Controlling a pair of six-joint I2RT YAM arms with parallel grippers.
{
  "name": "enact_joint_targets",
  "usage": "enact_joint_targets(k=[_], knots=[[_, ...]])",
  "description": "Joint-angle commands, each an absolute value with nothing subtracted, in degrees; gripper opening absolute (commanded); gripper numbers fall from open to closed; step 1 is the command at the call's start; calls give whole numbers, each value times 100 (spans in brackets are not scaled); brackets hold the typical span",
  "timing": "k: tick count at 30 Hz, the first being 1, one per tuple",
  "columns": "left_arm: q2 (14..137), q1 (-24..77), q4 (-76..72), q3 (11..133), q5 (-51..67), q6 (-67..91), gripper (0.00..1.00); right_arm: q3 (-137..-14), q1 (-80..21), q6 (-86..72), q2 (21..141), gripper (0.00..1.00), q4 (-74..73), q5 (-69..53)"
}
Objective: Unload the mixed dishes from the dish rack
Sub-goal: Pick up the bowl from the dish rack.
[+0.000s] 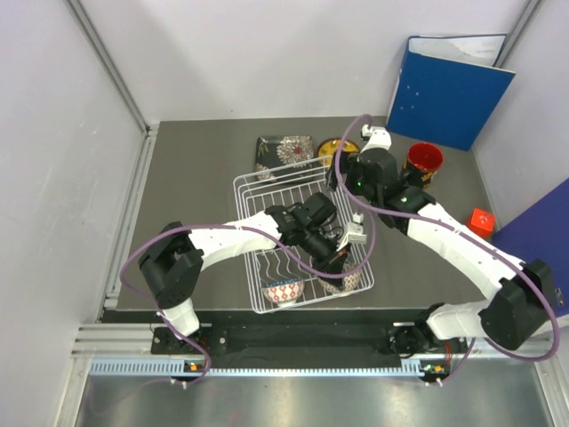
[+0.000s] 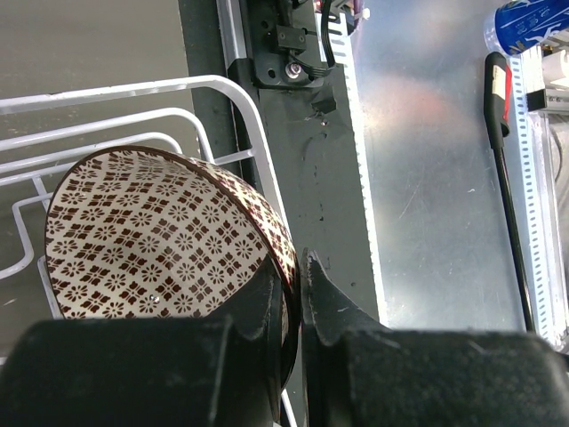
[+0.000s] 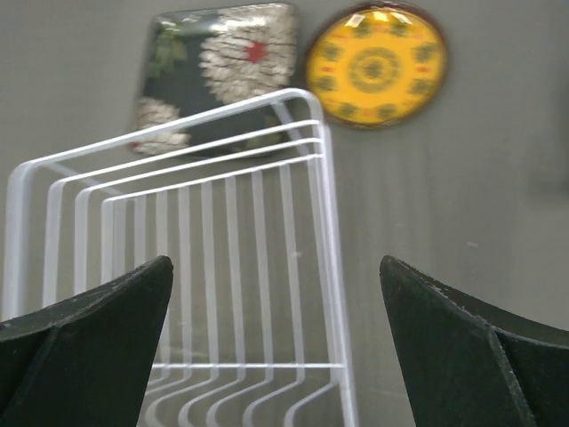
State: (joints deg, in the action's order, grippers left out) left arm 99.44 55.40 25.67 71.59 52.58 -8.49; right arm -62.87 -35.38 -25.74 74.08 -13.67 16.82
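Observation:
The white wire dish rack (image 1: pixel 252 191) stands mid-table. My left gripper (image 1: pixel 345 269) is shut on the rim of a brown-patterned bowl (image 2: pixel 160 236) at the rack's near right corner, one finger inside the rim and one outside (image 2: pixel 298 277). A second patterned bowl (image 1: pixel 283 291) lies in the rack's near left part. My right gripper (image 3: pixel 276 276) hangs open above the rack's far right corner (image 3: pixel 307 178), holding nothing. Behind the rack on the table lie the black floral plate (image 1: pixel 283 151) and the yellow plate (image 1: pixel 336 147). The red mug (image 1: pixel 424 160) stands to the right.
A blue binder (image 1: pixel 449 89) leans on the back wall. A small red cube (image 1: pixel 481 222) sits at the table's right side beside another blue panel (image 1: pixel 542 231). Past the near edge is a metal ledge with a black-handled tool (image 2: pixel 502 178).

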Motion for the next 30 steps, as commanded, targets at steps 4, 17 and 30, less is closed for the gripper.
enact_joint_targets(k=[4, 17, 30], knots=[[9730, 5432, 2276, 7233, 4483, -1301, 0, -6329, -3050, -2364, 7953, 97, -1784, 1978], [9773, 5423, 2311, 7295, 4438, -1266, 0, -6205, -2980, -2417, 8867, 62, -1406, 1355], [9905, 5203, 2786, 7910, 4509, -1292, 0, -5960, -2602, -2874, 9351, 0, -967, 115]])
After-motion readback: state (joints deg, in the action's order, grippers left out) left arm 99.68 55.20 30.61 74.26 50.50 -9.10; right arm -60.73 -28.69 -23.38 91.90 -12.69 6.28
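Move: From the right gripper, the nearest stretch of the dish rack's right rail sits some 14 cm below, about 2 cm ahead and 1 cm to the right. Around 15 cm ahead and 2 cm left lies the yellow plate; the black square plate is also 15 cm ahead but 16 cm left, the mug 11 cm ahead and 21 cm right. From the left gripper, that rail stretch is some 22 cm ahead, 1 cm right. Drop the open right gripper about 14 cm onto the dish rack's right rail, swinging it briefly forward and to the right before going down, then easing a little left. Tip the fingers some 20 degrees further down and close them from wide open to pinch the rail, while the left gripper stays put and keeps its pinch on the bowl's rim. ##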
